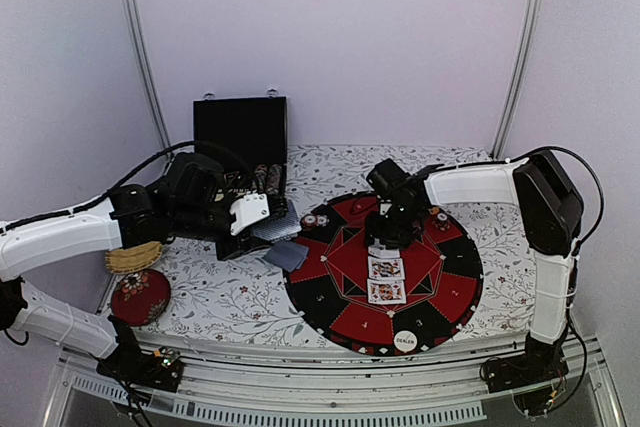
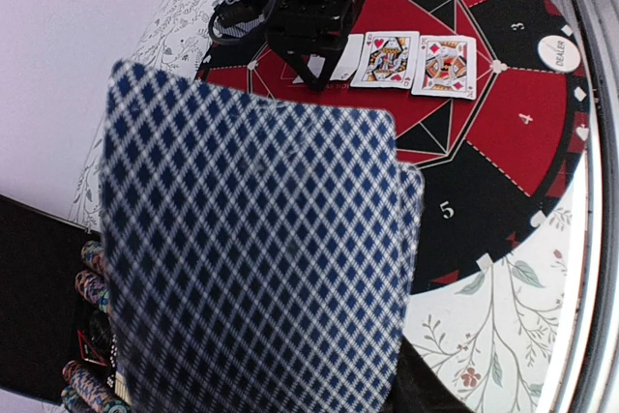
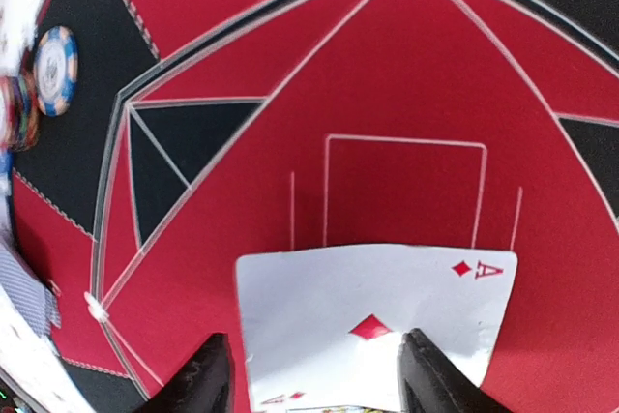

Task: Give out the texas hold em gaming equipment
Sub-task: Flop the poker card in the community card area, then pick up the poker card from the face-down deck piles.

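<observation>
My left gripper (image 1: 270,234) hangs over the tablecloth left of the mat, holding a stack of blue-checked playing cards (image 2: 261,249) that fills the left wrist view and hides its fingers. My right gripper (image 3: 314,374) stands open low over the mat's red centre. An ace of diamonds (image 3: 368,307) lies face up beneath its black fingers (image 3: 203,379), apart from both. Two face cards (image 1: 386,279) lie in a row just nearer the front. The white DEALER button (image 1: 405,341) rests at the mat's near edge. Striped chips (image 3: 55,70) sit on the mat's far-left part.
The round red-and-black mat (image 1: 455,282) covers the right half of the floral tablecloth. An open black chip case (image 1: 240,142) holding chips (image 2: 92,278) stands at the back left. A red round cushion (image 1: 140,297) and a wicker piece (image 1: 133,257) sit at the left edge.
</observation>
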`<action>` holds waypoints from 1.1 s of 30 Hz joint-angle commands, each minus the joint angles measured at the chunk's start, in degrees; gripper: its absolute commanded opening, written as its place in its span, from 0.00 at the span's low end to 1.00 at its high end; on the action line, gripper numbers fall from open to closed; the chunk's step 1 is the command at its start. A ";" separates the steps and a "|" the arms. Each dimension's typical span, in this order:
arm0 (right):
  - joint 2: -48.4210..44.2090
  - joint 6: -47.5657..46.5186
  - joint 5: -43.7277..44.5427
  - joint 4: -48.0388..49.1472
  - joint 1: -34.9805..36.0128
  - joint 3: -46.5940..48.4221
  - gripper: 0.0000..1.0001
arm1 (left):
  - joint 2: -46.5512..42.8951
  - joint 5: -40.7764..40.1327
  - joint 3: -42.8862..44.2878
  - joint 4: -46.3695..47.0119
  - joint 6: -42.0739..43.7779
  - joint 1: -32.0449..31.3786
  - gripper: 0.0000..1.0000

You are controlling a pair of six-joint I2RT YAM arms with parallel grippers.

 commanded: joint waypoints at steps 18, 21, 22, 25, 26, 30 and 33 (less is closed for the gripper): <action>-30.43 -22.39 -33.04 51.87 2.94 -21.78 0.99 | -0.90 0.15 -0.30 0.71 0.28 -1.06 0.47; -26.18 -23.38 -35.09 52.26 5.54 -19.08 1.00 | -0.73 0.47 -0.39 0.69 0.33 -1.15 0.47; -24.54 -24.13 -35.93 52.26 6.57 -17.99 1.00 | -0.72 0.44 -0.34 0.70 0.27 -1.10 0.47; -20.03 -27.08 -35.24 52.19 10.05 -14.46 1.00 | -0.79 0.59 -0.26 0.66 0.22 -1.19 0.47; -18.64 -27.72 -35.53 52.21 10.91 -13.10 1.00 | -0.85 0.75 -0.26 0.65 0.29 -1.15 0.47; -14.32 -29.02 -35.63 53.04 12.99 -8.64 1.00 | -0.90 0.71 -0.35 0.70 0.33 -1.15 0.47; -11.78 -28.45 -33.49 53.38 13.41 -6.86 0.97 | -0.90 0.79 -0.35 0.70 0.35 -1.25 0.47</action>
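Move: The deck the right hand goes for, held up in the left gripper, is about 22 cm to its left, 10 cm back and 18 cm above. The just-laid ace lies right under the right hand, some 3 cm below; the queen lies about 7 cm back of the hand. A loose card under the deck is some 23 cm left and 2 cm back. From the left hand, the deck's middle is roughly 3 cm ahead and 3 cm right. Fingers already parted over the ace spread fully as the right hand lifts off it, straight up at first. It then sweeps up, left and back towards the deck, about 18 cm left, cresting some 24 cm up and sinking 4 cm at the end, while the wrist turns about 80 degrees from pointing down to pointing left. The left hand keeps the deck held still. ##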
